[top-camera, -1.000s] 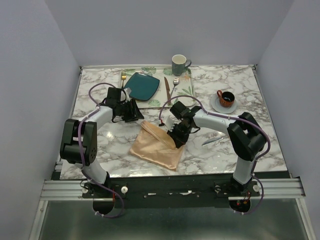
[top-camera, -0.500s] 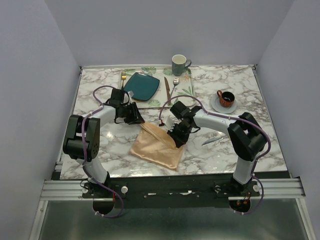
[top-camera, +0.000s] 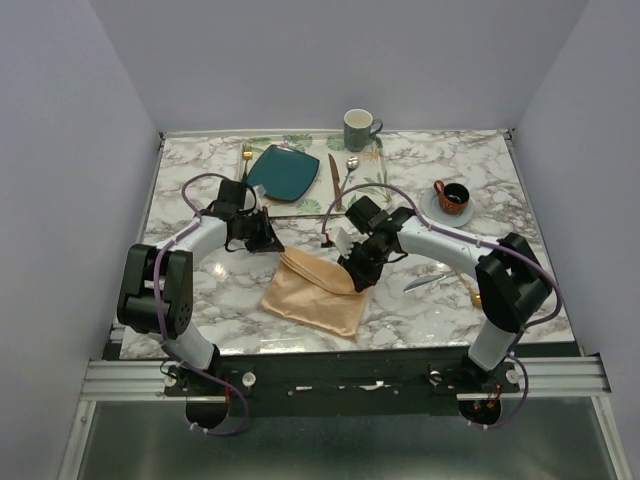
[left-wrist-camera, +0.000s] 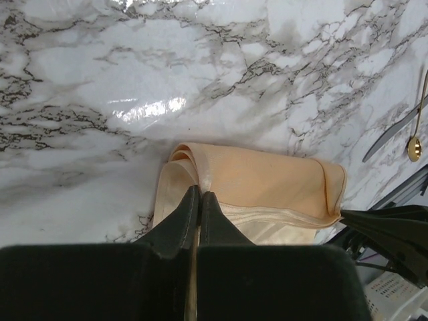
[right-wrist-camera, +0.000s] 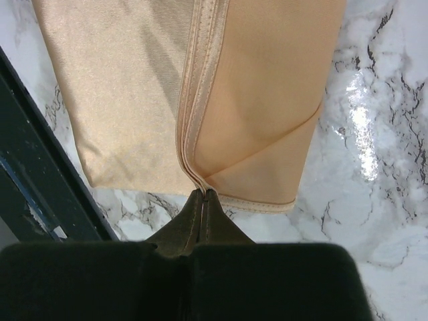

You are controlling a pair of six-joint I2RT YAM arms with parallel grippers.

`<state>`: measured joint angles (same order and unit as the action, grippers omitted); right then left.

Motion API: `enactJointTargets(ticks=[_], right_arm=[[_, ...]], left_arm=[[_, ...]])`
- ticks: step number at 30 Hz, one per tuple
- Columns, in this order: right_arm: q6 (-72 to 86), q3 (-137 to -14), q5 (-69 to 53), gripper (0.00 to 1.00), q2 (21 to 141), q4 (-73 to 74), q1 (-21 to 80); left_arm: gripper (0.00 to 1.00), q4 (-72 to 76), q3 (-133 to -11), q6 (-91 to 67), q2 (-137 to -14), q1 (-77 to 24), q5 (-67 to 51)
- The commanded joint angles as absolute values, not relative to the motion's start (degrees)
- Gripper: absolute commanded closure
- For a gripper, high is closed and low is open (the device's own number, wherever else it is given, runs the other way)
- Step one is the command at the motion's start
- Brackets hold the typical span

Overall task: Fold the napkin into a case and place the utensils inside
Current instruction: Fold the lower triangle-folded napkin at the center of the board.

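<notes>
The peach-tan napkin (top-camera: 315, 292) lies folded on the marble, its upper edge lifted. My left gripper (top-camera: 274, 244) is shut on a ridge of cloth at the napkin's far left corner; in the left wrist view the gripper (left-wrist-camera: 199, 195) pinches the napkin (left-wrist-camera: 267, 179) there. My right gripper (top-camera: 354, 272) is shut on the layered hem at the napkin's right corner, as the right wrist view shows for gripper (right-wrist-camera: 202, 194) and napkin (right-wrist-camera: 127, 100). The silver knife (top-camera: 425, 281) lies to the right, the gold spoon (left-wrist-camera: 417, 127) beside the knife (left-wrist-camera: 396, 130).
A leaf-patterned tray (top-camera: 375, 182) at the back carries a teal plate (top-camera: 284, 171), a gold fork (top-camera: 246, 157), a brown-handled knife (top-camera: 334, 178) and a spoon (top-camera: 350, 168). A green mug (top-camera: 358, 128) stands behind it. An orange cup on a saucer (top-camera: 452, 197) sits at the right.
My left gripper edged to the napkin's far left corner and closed on it. The right arm shifted slightly right, still pinching the hem.
</notes>
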<state>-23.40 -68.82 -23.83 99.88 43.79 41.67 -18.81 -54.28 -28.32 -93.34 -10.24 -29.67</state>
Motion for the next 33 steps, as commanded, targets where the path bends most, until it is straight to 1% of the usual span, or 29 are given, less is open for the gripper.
enactJointTargets(ticks=[1,11,16,23,29,33], right_arm=[[-23.12,-68.39,-25.22,0.99,97.91,46.76,41.92],[-23.2,-65.83,-24.26,0.99,98.35,46.15,41.92],[-22.94,-64.43,-22.59,0.99,99.75,44.48,42.01],[-21.62,-63.98,-19.34,0.99,102.74,41.31,42.01],[-21.71,-65.91,-14.95,0.99,105.2,39.64,42.01],[-20.83,-66.97,-14.85,0.99,104.77,39.81,42.01]], left_arm=[[1.0,-22.93,-52.21,-26.19,-89.39,-10.46,-31.2],[1.0,-25.93,-46.67,-24.35,-87.1,-10.9,-30.5],[1.0,-23.91,-45.35,-24.79,-88.33,-11.25,-29.18],[1.0,-21.1,-46.49,-24.08,-91.14,-11.25,-27.34],[0.99,-18.64,-47.11,-24.61,-91.14,-11.16,-26.37],[0.99,-15.91,-46.67,-24.7,-89.57,-11.07,-27.94]])
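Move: Both hands already pinch the raised fold's ends. The napkin's middle lies about 10 cm back, 9 cm right and 5 cm below the left hand; from the right hand it is some 9 cm left, 1 cm back and 4 cm below. The dark plate is roughly 17 cm ahead of the left hand and 1 cm to its right; the silver knife stands about 15 cm right and 2 cm ahead of the right hand. Left hand carries its pinched napkin end back about 6 cm, then slightly forward; both hands sink 3.5 cm. ##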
